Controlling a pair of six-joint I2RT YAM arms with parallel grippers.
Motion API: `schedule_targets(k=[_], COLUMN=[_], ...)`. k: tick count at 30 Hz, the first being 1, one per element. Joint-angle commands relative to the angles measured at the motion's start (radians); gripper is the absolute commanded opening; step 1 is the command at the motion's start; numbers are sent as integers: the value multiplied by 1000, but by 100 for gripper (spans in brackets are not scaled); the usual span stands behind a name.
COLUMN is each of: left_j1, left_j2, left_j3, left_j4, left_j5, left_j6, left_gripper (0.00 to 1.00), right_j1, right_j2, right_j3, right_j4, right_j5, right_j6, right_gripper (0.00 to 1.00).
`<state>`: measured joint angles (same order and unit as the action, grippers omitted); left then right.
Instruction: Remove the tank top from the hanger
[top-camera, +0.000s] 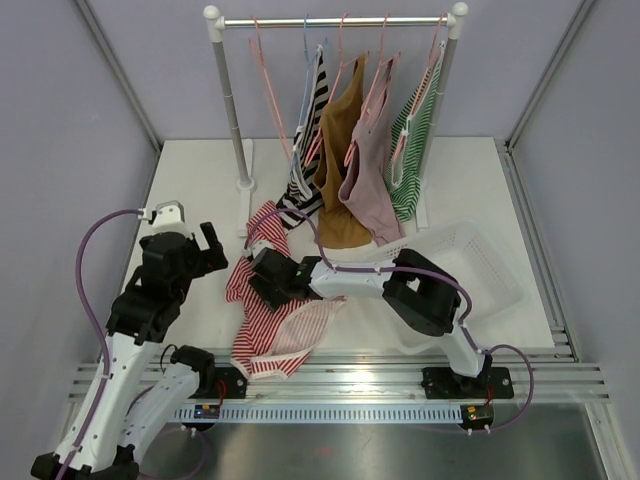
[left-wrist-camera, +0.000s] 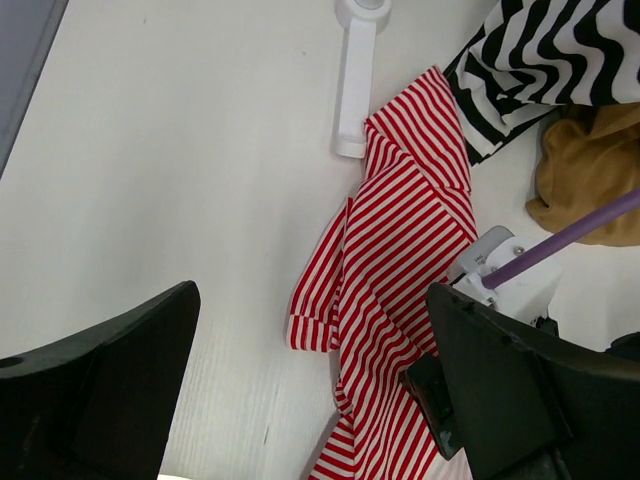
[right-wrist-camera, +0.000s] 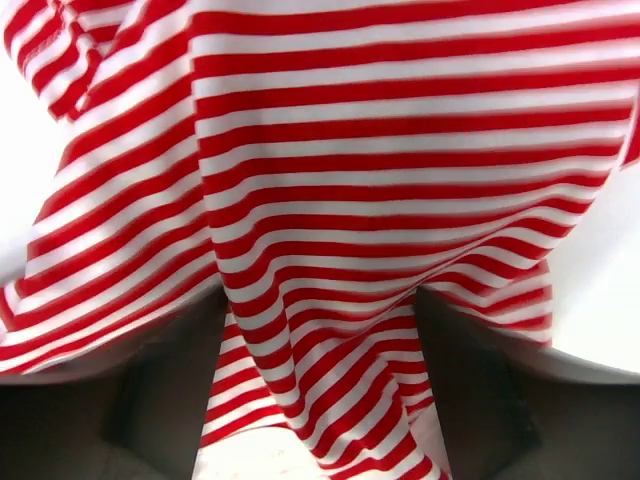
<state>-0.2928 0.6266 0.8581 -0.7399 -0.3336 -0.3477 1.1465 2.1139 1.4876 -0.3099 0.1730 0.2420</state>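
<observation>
The red-and-white striped tank top (top-camera: 262, 330) lies crumpled on the white table, left of centre. It also shows in the left wrist view (left-wrist-camera: 410, 230) and fills the right wrist view (right-wrist-camera: 340, 150). I cannot make out a hanger in it. My right gripper (top-camera: 264, 278) rests on the top's upper part. Its jaws stand apart with a fold of the cloth bunched between them and lying beneath the fingers (right-wrist-camera: 318, 310). My left gripper (top-camera: 206, 250) is open and empty, hovering above the table (left-wrist-camera: 312, 310) just left of the top's edge.
A clothes rack (top-camera: 335, 20) at the back holds several tops on pink hangers, plus one bare pink hanger (top-camera: 268, 85). Its white foot (left-wrist-camera: 355, 90) reaches toward the red top. A white basket (top-camera: 480, 262) stands at the right. Black-striped (left-wrist-camera: 545, 60) and mustard (left-wrist-camera: 590, 180) tops hang low.
</observation>
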Motion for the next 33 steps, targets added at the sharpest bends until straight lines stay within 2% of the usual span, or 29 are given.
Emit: schedule_targets(k=[1, 2, 5, 12, 18, 22, 25, 27, 28, 29, 33], left_j1=[14, 14, 14, 14, 15, 15, 15, 15, 15, 15, 15], left_j2=[-5, -24, -68, -201, -209, -211, -211, -208, -208, -209, -212], left_j3=[52, 52, 42, 19, 21, 21, 19, 21, 19, 21, 21], left_j4=[17, 10, 19, 48, 53, 60, 62, 62, 60, 60, 60], left_j5=[-71, -80, -119, -142, -114, -97, -85, -82, -82, -82, -82], left_j6=[1, -4, -11, -16, -11, -10, -7, -7, -7, -7, -7], left_gripper=[99, 99, 99, 99, 99, 99, 99, 99, 99, 99, 99], right_j1=[2, 4, 5, 4, 4, 4, 4, 2, 4, 4, 2], right_j2=[32, 23, -54, -425, -846, -1058, -1186, -1239, -1247, -1252, -1224], right_j3=[34, 27, -12, -159, -245, -285, -288, -282, -277, -270, -282], right_j4=[-41, -35, 0, 32, -43, -86, -144, -221, -256, -338, -569], right_j5=[-16, -27, -52, -12, 108, 195, 324, 474, 531, 654, 894], right_j6=[-18, -21, -27, -18, -12, 0, 23, 45, 75, 100, 273], right_gripper=[60, 31, 0, 0, 0, 0, 0, 0, 0, 0, 0])
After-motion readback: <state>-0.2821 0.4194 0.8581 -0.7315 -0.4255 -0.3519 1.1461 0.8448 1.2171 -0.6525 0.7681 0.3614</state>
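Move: The striped tank top lies spread out just under the right gripper, its middle about 2 cm back, 3 cm to the right and 1 cm below. The laundry basket's middle is some 42 cm to the right and 1 cm farther out, nearly level in height. The rack foot lies roughly 26 cm ahead and 7 cm left, the hanging black-striped top some 24 cm ahead, 11 cm right and 15 cm higher. From the left gripper, the tank top is about 15 cm right, 3 cm back, 22 cm below. Shut the right gripper on the tank top's fabric, then lift it steeply about 35 cm off the table and, keeping the pinch, swing it some 28 cm right towards the basket, tilting the fingers up and turning clockwise late on, sinking slightly last. Meanwhile ease the open, empty left gripper a few centimetres up, back and left. ##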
